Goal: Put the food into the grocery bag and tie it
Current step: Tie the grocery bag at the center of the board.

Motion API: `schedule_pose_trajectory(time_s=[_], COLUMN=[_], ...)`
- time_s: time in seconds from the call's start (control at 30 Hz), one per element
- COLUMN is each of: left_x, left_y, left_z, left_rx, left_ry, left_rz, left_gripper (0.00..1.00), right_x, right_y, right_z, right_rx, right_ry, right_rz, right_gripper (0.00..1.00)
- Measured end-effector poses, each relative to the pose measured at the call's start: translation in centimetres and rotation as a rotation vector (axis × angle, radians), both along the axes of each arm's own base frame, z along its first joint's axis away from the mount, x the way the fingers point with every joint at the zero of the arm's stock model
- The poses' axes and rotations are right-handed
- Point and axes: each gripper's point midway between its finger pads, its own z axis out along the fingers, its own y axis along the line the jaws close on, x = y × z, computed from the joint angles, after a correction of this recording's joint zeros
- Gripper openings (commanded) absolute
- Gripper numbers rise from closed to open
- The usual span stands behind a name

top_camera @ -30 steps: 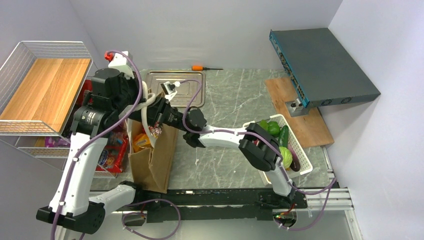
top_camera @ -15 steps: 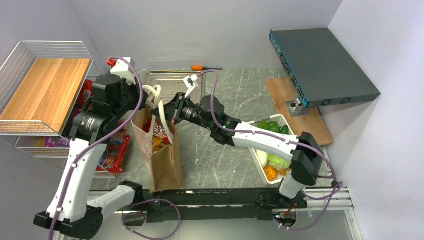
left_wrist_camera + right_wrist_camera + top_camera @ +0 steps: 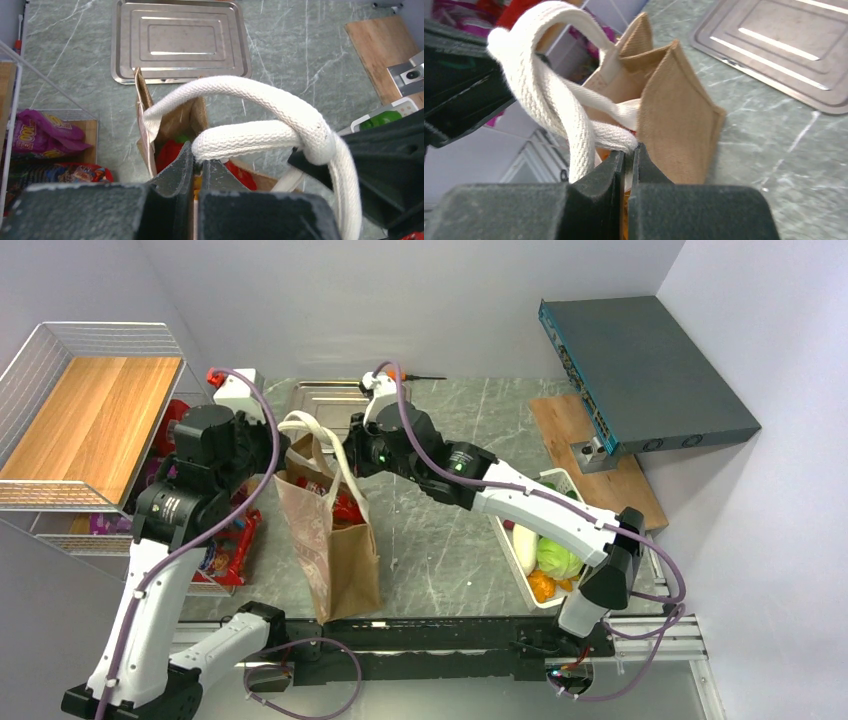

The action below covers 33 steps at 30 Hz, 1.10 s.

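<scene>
The brown grocery bag (image 3: 340,545) stands upright on the table between my arms. Its long white handles (image 3: 312,430) are pulled up and wound round each other in a loop (image 3: 320,142). My left gripper (image 3: 202,155) is shut on one handle strand just above the bag's mouth. From the other side my right gripper (image 3: 628,150) is shut on the other strand. In the top view the left gripper (image 3: 278,445) and right gripper (image 3: 352,455) flank the bag's top. Red food (image 3: 167,155) shows inside the bag, and a red packet (image 3: 345,505) shows in its mouth.
A metal tray (image 3: 330,395) and an orange-handled screwdriver (image 3: 410,375) lie behind the bag. A white basket (image 3: 507,537) with vegetables sits to the right, by a wooden board (image 3: 620,490) and a blue-grey box (image 3: 650,370). A wire shelf (image 3: 90,410) with snack packets (image 3: 225,550) stands at the left.
Both grippers have kept hold of the handles and drawn them taut and crossed. The bag has stood up taller. The right gripper has moved to the right and lower, its arm still covering part of the basket.
</scene>
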Motion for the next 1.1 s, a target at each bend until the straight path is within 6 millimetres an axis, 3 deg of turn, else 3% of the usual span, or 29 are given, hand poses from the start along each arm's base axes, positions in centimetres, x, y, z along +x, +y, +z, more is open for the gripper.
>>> schedule_pose_trajectory(time_s=[0.33,0.57,0.8,1.1], left_x=[-0.7,-0.3,-0.3,-1.6], left_y=[1.2,2.5,2.7,3.5], left_z=[-1.1,-3.2,-5.0,-6.3], left_rx=[0.061,0.093,0.025,-0.084], left_ry=[0.022,0.066,0.087,0.094], left_rz=[0.037,0.120,0.182,0.240], left_gripper=[0.00,0.00,0.00,0.00], right_x=[2.3,3.6,5.3,4.3], right_y=[-3.5,-8.2,-12.5,-15.9], right_z=[-0.7,-3.7,-6.0,-6.4], right_rx=[-0.315,-0.535,-0.574,-0.538], right_ry=[-0.065,-0.060,0.024,0.084], right_rz=[-0.142,-0.285,-0.379,-0.424], right_gripper=[0.00,0.00,0.00,0.00])
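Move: Below the crossed handles, the grocery bag's mouth lies about 5 cm to the right of the left hand, 1 cm back and some 12 cm down; from the right hand it is roughly 8 cm left, 1 cm back and 11 cm down. From the left hand, the metal tray is about 28 cm ahead and 6 cm right, the red snack packs some 19 cm left and level fore and aft, both around 30 cm below. Pulling the crossed handles apart, each gripper keeps its shut pinch on its white strap: the right hand sweeps about 16 cm right, away from the left hand, sinking 6 cm and easing forward, while it rolls its left side down and turns clockwise. The left hand sinks about 6 cm and draws a little left, turning slightly counter-clockwise. ##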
